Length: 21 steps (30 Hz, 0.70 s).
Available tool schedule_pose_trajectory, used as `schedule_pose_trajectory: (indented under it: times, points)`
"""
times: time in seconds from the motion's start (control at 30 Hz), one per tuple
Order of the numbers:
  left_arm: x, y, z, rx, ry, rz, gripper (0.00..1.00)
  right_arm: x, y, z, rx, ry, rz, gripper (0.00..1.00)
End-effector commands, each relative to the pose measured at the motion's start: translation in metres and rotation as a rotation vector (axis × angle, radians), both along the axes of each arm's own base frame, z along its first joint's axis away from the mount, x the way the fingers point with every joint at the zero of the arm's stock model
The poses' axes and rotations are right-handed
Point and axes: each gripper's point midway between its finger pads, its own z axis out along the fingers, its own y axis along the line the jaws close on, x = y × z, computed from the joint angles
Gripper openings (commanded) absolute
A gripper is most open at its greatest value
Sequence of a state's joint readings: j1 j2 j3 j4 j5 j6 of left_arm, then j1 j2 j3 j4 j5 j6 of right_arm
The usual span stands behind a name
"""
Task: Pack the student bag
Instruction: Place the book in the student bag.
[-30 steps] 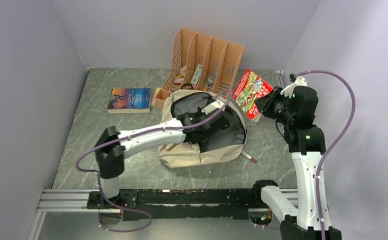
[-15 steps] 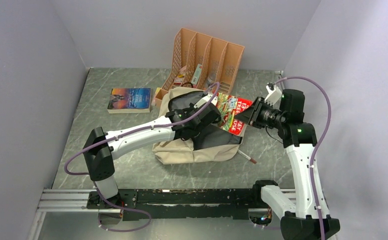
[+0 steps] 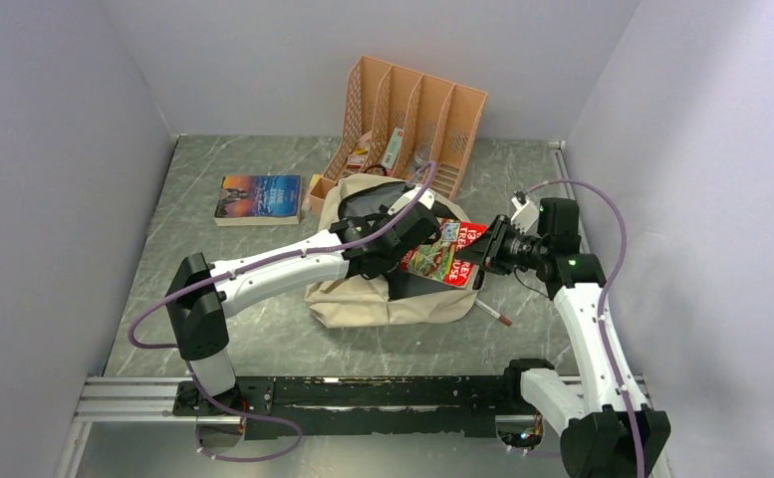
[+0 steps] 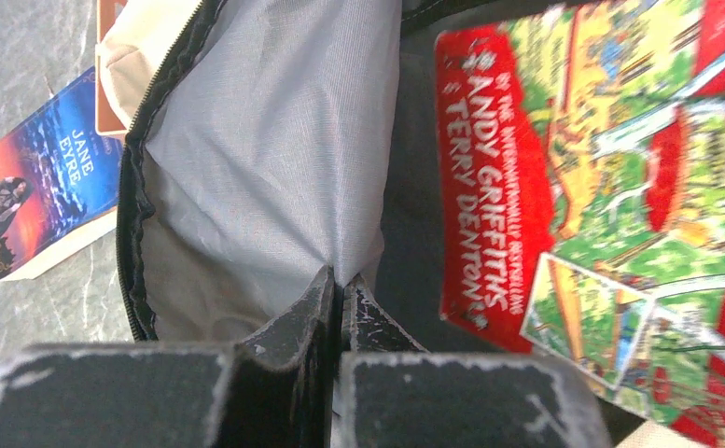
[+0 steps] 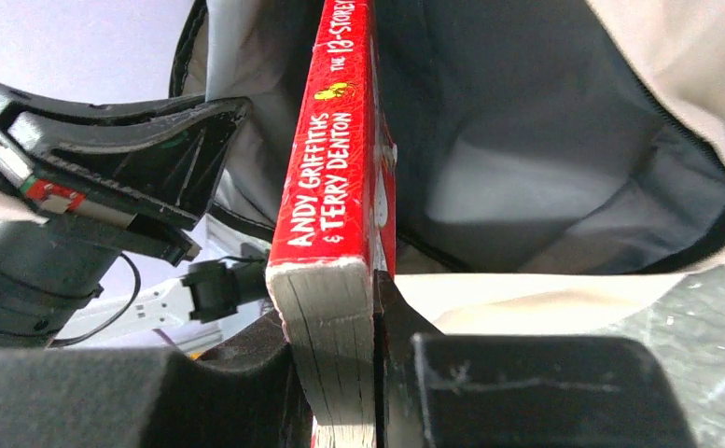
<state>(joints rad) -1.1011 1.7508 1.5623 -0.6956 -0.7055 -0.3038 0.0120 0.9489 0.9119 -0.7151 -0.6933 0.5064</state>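
The student bag (image 3: 363,304) lies open at mid-table, beige outside with grey lining (image 4: 274,140) inside. My left gripper (image 3: 414,227) is shut on a fold of that lining (image 4: 340,278), holding the mouth up. My right gripper (image 3: 478,257) is shut on the upper end of a red book (image 3: 440,255), clamped by its covers (image 5: 335,308). The book (image 5: 335,177) points front cover up into the bag's dark opening (image 5: 526,140). In the left wrist view its colourful cover (image 4: 610,177) hangs over the opening, right of my fingers.
An orange file organizer (image 3: 414,115) with small items stands behind the bag. A blue Jane Eyre book (image 3: 258,197) lies flat at the back left (image 4: 41,177). A pen (image 3: 495,315) rests on the table just right of the bag.
My right gripper has carried the red book left and down, from beside the bag to over its open mouth. The left arm shifted slightly left early on, still gripping the lining.
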Motion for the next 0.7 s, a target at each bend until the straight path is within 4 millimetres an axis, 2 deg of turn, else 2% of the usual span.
schedule_pose_trajectory:
  times: [0.0,0.13,0.3,0.5,0.67]
  points:
    - [0.01,-0.025,0.033,-0.156,-0.055,-0.005,0.05,0.013,0.026,0.026,0.171,-0.088,0.055,0.0]
    - [0.009,-0.027,0.037,-0.176,-0.057,-0.011,0.05,0.025,0.044,0.028,0.213,-0.106,0.092,0.0]
    - [0.008,-0.03,0.041,-0.187,-0.058,-0.02,0.05,0.026,0.076,0.024,0.278,-0.099,0.176,0.0]
    - [0.002,-0.035,0.045,-0.213,-0.059,-0.034,0.05,0.033,0.097,-0.003,0.311,-0.079,0.213,0.0]
    - [-0.005,-0.041,0.044,-0.218,-0.054,-0.05,0.05,0.051,0.108,-0.016,0.292,-0.11,0.212,0.0]
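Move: The red book is already pinched at its edge in the right hand, its middle about 5 cm to that hand's left, 1 cm ahead and 3 below. The student bag's dark mouth is centred some 7 cm to the left, 1 ahead and 8 lower. The capped marker lies about 11 cm back and 8 to the right on the table, 18 down. From the left hand, shut on the grey lining, the mouth is about 4 cm right, 5 back and 6 below. The red book is carried into the bag's mouth by the right hand, which keeps its pinch and goes about 9 cm left and some 3 forward, nearly level at first, then sinking 4 to 5 cm. Its wrist rolls about 15 degrees, left side rising, with a slight counter-clockwise turn. The left hand keeps its grip on the grey lining, easing 1.5 cm right. ##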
